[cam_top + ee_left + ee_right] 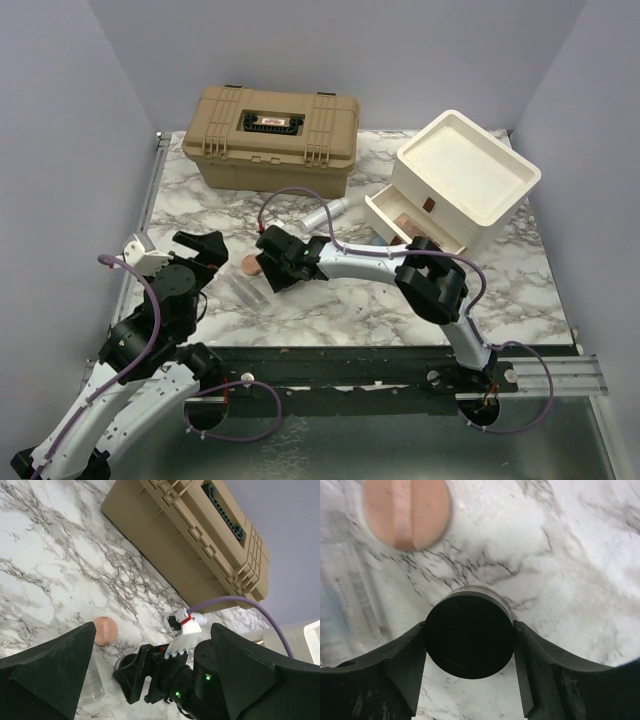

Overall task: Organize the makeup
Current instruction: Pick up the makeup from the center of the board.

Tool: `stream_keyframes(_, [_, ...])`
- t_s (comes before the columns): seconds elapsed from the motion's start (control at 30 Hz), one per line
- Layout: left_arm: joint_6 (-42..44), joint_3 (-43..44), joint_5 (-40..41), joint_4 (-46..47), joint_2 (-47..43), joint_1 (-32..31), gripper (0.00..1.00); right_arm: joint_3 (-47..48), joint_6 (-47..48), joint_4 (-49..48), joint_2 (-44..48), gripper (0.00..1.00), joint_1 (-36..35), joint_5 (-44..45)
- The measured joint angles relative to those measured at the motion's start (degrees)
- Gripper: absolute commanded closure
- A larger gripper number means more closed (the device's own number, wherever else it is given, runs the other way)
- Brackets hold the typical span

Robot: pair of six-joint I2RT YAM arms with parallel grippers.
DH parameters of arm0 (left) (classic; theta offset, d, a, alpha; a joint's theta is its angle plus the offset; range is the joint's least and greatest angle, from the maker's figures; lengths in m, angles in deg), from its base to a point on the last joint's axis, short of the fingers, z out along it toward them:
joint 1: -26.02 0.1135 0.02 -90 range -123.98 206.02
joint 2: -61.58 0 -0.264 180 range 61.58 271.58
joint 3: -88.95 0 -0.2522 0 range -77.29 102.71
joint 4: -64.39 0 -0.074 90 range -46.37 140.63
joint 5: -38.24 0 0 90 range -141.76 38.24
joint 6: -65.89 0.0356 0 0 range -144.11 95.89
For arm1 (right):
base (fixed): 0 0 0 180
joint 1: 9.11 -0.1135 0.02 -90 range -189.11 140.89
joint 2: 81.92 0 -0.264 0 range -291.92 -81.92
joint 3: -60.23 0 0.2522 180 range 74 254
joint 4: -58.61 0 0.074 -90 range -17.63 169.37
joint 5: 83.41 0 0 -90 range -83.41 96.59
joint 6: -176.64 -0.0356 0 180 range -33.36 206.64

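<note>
A round black compact (pixel 468 637) with a silvery rim sits on the marble table, and my right gripper (pixel 470 630) is shut on it, one finger pressing each side. In the top view that right gripper (pixel 268 262) reaches left of centre. A round pink puff (pixel 406 512) lies just beyond it, also seen as the puff (pixel 249 265). A clear slim tube (pixel 243 291) lies near the puff. A pale tube (pixel 335 210) rests by the tan case. My left gripper (pixel 152 640) hangs open and holds nothing, left of the puff.
The tan latched case (pixel 270 135) stands at the back left. A white drawer box (pixel 465 175) stands at the back right with its lower drawer (pixel 400 222) pulled open. The right arm's purple cable (pixel 240 602) loops over the table.
</note>
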Motion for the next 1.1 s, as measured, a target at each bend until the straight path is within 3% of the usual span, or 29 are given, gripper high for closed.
stream_keyframes(0.33, [-0.1, -1.6, -3.7, 3.5, 4.3, 0.0, 0.01, -17.2, -5.7, -4.8, 11.0, 0.81, 0.7, 4.4])
stream_keyframes(0.57, [0.8, -1.6, -5.6, 5.9, 7.9, 0.0, 0.01, -26.4, -7.8, -1.8, 19.4, 0.82, 0.8, 6.8])
stream_keyframes(0.8, [2.0, -1.6, -7.8, 7.3, 10.2, 0.0, 0.01, -24.2, -6.8, 3.9, 29.0, 0.82, 0.8, 11.4])
stream_keyframes(1.1, [3.5, -1.9, -12.7, 10.9, 17.6, 0.0, 0.01, -24.1, -4.9, 1.3, 42.4, 0.86, 0.8, 22.2])
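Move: The right hand already pinches the black-lidded jar; the open drawer lies about 28 cm to its right, 12 cm farther out and some 2 cm higher. The white bottle is roughly 10 cm right and 14 cm ahead, the blue bottle 22 cm right and 8 cm ahead. From the empty left hand the peach puff lies about 7 cm ahead, 8 cm right and 25 cm below; the clear bottle is level with it, 7 cm right, equally low. Right hand takes the pinched jar 12 cm right, low, then 18 cm up; left hand moves 8 cm rightward. ##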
